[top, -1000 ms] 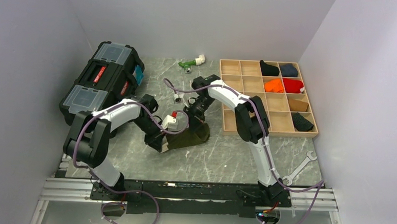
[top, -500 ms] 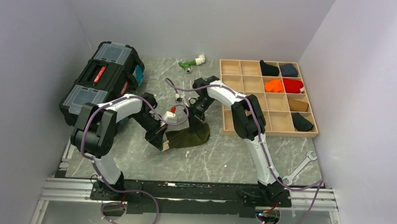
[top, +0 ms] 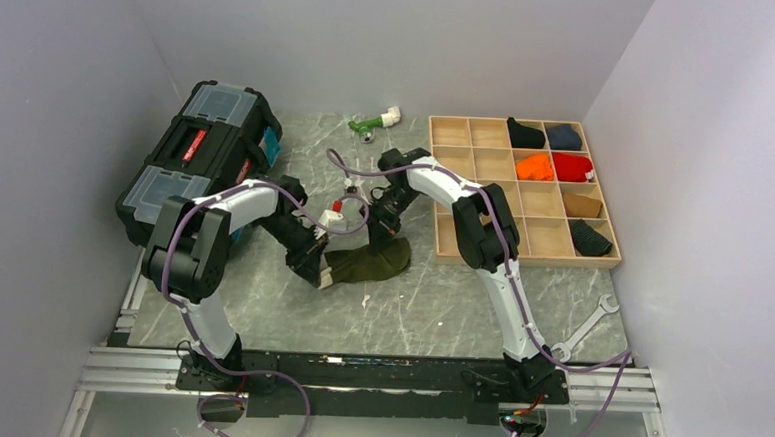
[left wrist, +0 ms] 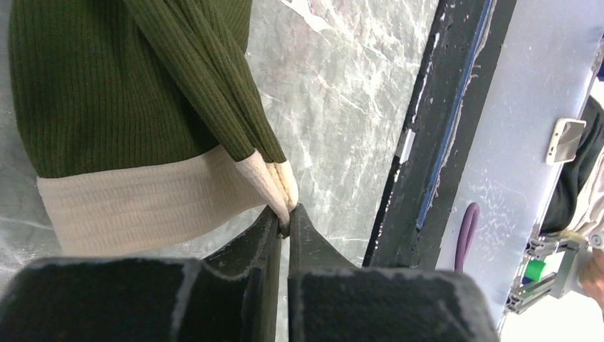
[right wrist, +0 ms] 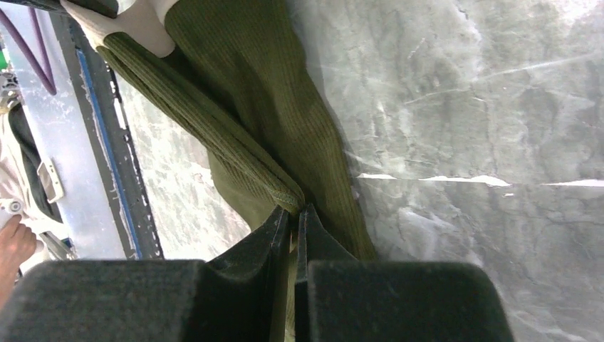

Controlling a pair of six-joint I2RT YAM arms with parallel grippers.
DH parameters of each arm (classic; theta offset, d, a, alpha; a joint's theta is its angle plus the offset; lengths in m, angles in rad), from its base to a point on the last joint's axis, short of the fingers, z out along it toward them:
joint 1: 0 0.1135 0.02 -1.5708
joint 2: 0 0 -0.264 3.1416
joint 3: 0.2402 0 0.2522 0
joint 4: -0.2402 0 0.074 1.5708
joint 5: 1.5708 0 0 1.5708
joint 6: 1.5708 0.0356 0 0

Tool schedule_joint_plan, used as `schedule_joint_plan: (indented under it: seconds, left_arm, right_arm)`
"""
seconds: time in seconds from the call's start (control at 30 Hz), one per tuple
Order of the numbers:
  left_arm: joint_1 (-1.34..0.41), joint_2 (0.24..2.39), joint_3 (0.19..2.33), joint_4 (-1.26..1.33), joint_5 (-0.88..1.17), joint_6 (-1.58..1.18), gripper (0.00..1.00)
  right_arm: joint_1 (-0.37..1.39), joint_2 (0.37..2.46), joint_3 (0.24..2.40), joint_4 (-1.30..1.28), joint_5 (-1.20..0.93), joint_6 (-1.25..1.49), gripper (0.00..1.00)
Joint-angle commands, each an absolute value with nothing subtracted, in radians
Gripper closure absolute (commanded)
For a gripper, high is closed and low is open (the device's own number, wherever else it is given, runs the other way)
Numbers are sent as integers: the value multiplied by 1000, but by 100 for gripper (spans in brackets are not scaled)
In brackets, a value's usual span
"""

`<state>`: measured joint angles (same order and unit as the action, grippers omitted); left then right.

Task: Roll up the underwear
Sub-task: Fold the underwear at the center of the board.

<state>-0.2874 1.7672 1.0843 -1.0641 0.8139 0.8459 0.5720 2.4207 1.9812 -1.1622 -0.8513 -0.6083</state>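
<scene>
The underwear (top: 369, 263), dark olive-green ribbed cloth with a cream waistband, lies folded on the grey marbled table between both arms. My left gripper (top: 317, 266) is at its left end, shut on a corner of the cream waistband (left wrist: 274, 182); in the left wrist view the gripper (left wrist: 284, 222) pinches that folded corner while the cloth (left wrist: 107, 100) spreads beyond it. My right gripper (top: 380, 234) is at the back edge, shut on a green hem. In the right wrist view the gripper (right wrist: 295, 211) holds a raised fold of the underwear (right wrist: 278, 107).
A black toolbox (top: 202, 154) stands at the back left, close to the left arm. A wooden compartment tray (top: 451, 132) holding several rolled cloths sits at the right. A green-and-white object (top: 371, 124) lies at the back, a wrench (top: 586, 329) at the front right.
The left arm has moved slightly toward the back, taking the waistband end with it. The right gripper has shifted slightly toward the back, still holding the hem.
</scene>
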Motion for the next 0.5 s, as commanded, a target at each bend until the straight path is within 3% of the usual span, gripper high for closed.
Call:
schedule_joint_plan:
  seconds: [0.0,0.2,0.47]
  left_arm:
    - [-284,1739,1106,-1077,813,802,86]
    - [-283,1673,1074,-1009,795,774,63]
    - [-282,1577,1041,-918,737,734,42]
  right_arm:
    - [544,2437,1968,-1103,-805,-609,100]
    - [540,2442,1958,-1105,-815,-620,100]
    - [540,2433,1954,-1104,-831,-623,100]
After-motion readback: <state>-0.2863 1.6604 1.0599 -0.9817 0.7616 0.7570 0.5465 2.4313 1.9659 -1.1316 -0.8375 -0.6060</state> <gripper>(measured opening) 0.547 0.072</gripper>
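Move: Right at the left fingertips is the raised near corner of the underwear's cream waistband; the band's middle lies some 3 cm ahead, 3 cm to the right and 3 cm below. The black toolbox sits roughly 22 cm ahead and 24 cm left of this hand. From the right hand, already gripping the green cloth, the underwear's middle is about 4 cm back, level sideways and 2 cm lower; the divided tray's middle stands 12 cm ahead and 30 cm to its right. Opening its fingers to just over half, the left hand lets go of the waistband corner, easing forward and then also rising, a little over 1 cm each way, with a slight tilt. The right hand keeps its pinch on the green cloth and goes about 1 cm forward, down towards the table and to the right, then holds there. ##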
